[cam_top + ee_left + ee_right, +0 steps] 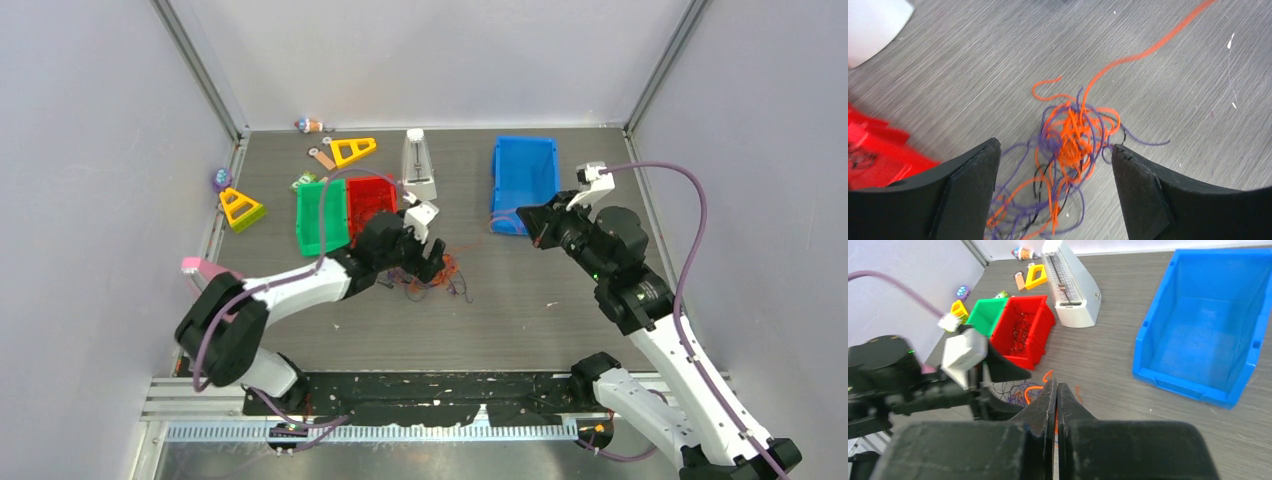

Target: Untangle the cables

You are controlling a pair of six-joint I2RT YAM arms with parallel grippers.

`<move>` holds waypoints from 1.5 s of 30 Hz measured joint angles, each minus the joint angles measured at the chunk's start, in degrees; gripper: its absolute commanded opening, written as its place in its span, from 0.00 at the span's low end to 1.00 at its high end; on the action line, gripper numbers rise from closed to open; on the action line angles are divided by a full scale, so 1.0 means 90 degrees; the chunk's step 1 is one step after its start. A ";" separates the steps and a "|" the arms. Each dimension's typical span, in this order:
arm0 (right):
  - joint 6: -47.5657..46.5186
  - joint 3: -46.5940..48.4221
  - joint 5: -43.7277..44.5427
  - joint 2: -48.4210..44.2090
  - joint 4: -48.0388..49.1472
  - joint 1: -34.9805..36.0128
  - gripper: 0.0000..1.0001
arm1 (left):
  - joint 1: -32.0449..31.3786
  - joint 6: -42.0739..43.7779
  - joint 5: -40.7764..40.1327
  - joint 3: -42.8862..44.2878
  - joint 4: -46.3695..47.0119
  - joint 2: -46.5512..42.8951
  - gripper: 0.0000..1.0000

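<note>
The cables [440, 272] are a small tangled clump of orange, purple and black strands on the grey table, just right of the red bin. My left gripper [432, 262] is open low over the clump. In the left wrist view its fingers stand on either side of the cables [1075, 140] without touching them, the left gripper [1055, 147] empty. One orange strand [1148, 50] runs up and to the right, off the table. My right gripper [522, 220] is raised near the blue bin, and in its wrist view the right gripper [1057, 385] is shut with an orange strand showing between the jaws.
A red bin [368, 205] holding a few dark strands and a green bin [320, 215] stand left of the clump. A blue bin [525, 170] is at the back right. A white wedge-shaped box [419, 160] and two yellow triangles [352, 150] [241, 208] lie further back.
</note>
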 measured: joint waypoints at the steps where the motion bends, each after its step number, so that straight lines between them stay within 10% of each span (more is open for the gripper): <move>1: 0.0000 0.0044 -0.0051 -0.0002 -0.0010 0.0000 0.05 | -0.0002 -0.0007 0.0070 0.0243 -0.0083 0.0257 0.76; 6: 0.0034 0.0221 0.0005 -0.0002 -0.0085 0.0000 0.06 | 0.0000 -0.0075 0.0534 0.1243 -0.0787 0.1464 0.43; 9: 0.0100 0.0325 0.0520 -0.0005 -0.0265 0.0000 0.05 | -0.0002 -0.0117 0.0748 0.1411 -0.1212 0.1780 0.00; 26: 0.0068 0.0753 0.5277 -0.0704 -0.1693 -0.0393 0.06 | 0.1285 -0.0903 0.0634 -0.0078 -0.0777 -0.0002 0.00; 32: -0.0240 0.0474 0.3565 -0.0236 -0.1331 -0.0423 0.81 | 0.1253 -0.0923 0.1120 -0.0420 -0.0571 -0.0155 0.00; 38: -0.0503 -0.0617 0.0403 0.0622 -0.0542 -0.0226 0.83 | 0.1207 -0.0930 0.1588 -0.0427 -0.0194 -0.0255 0.00; 45: -0.0690 -0.0738 -0.0546 0.1916 0.0733 0.1656 0.84 | 0.1166 -0.0933 0.1889 -0.0452 0.0015 -0.0262 0.00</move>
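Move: The cable tangle lies about 8 cm below the open left gripper, some 2 cm back and 2 cm to its right. From that gripper the red box is about 12 cm ahead and 11 cm to the left, and the white stand 20 cm ahead and 2 cm left. The right gripper, shut on the orange strand, has the tangle roughly 17 cm to its left, 2 cm back and 27 cm below; the blue box is 18 cm straight ahead of it, 25 cm lower. Dip the left gripper about 6 cm, tipping it down, and pinch the tangle. Keep hold while rising, going left, then easing partly back. Meanwhile swing the right gripper some 17 cm right, turning clockwise, to draw on the orange strand; open to let it go, then bring it back left and down towards the tangle, fingers wide. ##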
